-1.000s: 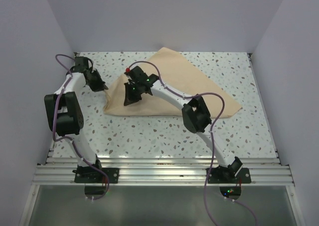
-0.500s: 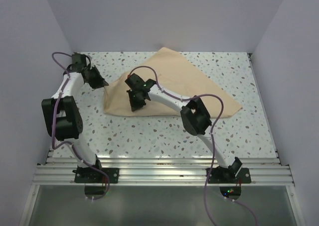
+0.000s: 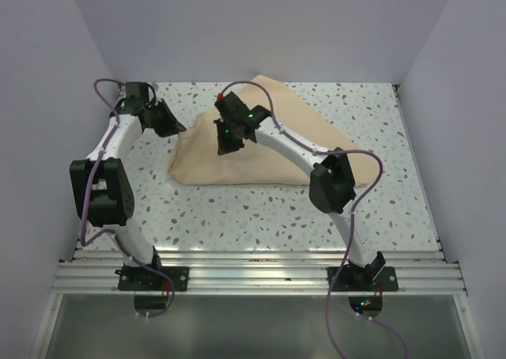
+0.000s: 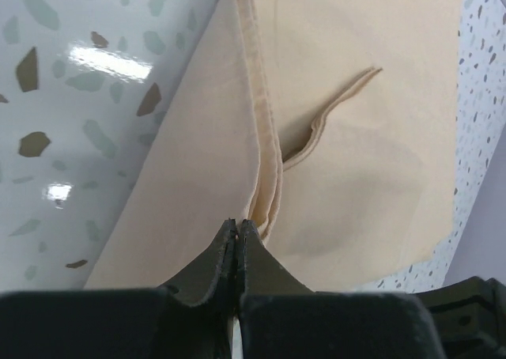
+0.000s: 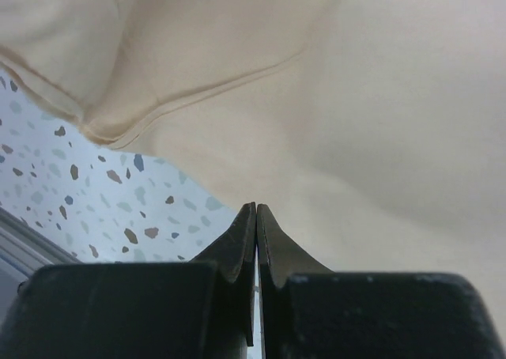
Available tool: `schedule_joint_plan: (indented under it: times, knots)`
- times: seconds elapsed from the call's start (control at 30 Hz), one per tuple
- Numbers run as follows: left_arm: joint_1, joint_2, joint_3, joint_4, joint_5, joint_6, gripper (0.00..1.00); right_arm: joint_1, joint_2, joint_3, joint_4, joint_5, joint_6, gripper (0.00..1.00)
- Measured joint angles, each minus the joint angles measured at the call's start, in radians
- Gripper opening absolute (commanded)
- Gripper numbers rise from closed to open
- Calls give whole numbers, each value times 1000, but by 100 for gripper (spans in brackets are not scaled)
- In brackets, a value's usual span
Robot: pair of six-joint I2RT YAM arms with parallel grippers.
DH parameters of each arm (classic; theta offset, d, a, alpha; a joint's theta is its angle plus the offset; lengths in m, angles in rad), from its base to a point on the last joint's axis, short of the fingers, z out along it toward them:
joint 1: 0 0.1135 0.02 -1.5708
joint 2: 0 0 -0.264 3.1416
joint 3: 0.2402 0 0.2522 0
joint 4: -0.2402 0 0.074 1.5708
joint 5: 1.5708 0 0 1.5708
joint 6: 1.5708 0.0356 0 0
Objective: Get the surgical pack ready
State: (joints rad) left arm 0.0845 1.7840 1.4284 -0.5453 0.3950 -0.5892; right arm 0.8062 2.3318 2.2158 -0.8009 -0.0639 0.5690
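Note:
The big beige cloth [image 3: 277, 141] lies folded over itself on the speckled table, with layered hems showing in the left wrist view [image 4: 316, 98] and a stitched hem in the right wrist view [image 5: 356, 98]. My left gripper [image 3: 171, 126] is shut, and its tips [image 4: 237, 223] rest at the cloth's folded left edge. My right gripper [image 3: 225, 144] is shut and empty, and it hovers over the cloth's left part [image 5: 256, 207]. The steel tray, scissors, forceps, gauze and clear packet are not in view.
Speckled tabletop [image 3: 237, 213] surrounds the cloth. White walls close the left, back and right sides. A ribbed metal rail [image 3: 253, 268] runs along the near edge between the arm bases.
My left gripper has moved up and right, drawing the cloth's left edge along. My right gripper has moved toward the back of the table over the cloth.

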Motion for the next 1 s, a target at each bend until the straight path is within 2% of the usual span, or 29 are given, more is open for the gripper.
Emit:
schedule_joint_plan:
  times: [0.27, 0.4, 0.7, 1.0]
  knots:
    - [-153, -7, 58, 6, 6, -72, 0, -193, -226, -243, 11, 19, 3, 0]
    - [-222, -7, 109, 12, 6, -104, 0, -219, -294, -381, 18, 26, 0, 0]
    - [-329, 16, 204, 3, -10, -146, 0, -228, -303, -522, 41, 5, -5, 0]
    - [-424, 122, 346, -18, -34, -178, 0, -338, -305, -573, 63, -45, 0, 0]
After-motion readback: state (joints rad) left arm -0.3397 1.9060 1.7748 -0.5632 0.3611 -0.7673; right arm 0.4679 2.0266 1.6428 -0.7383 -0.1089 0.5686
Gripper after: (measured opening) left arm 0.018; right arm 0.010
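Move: Some 22 cm to the right of the left hand, 12 cm farther out and 9 cm below, lies the turned-back tip of the near flap, on the middle of the cloth pack. The cloth's near left corner lies about 15 cm back from the left hand and 8 cm to its left. From the right hand the tip is roughly 20 cm ahead and 9 cm right; the pack's near edge is straight back, about 11 cm. Drawing the left flap across the pack, the left hand keeps its pinch on the flap's edge and sweeps about 20 cm right while rising some 8 cm, turning clockwise by roughly 15 degrees. The right hand, fingers shut and empty, clears out of its way to the right, first arcing up and forward, then drawing back and sinking over the cloth, before easing slightly forward. ##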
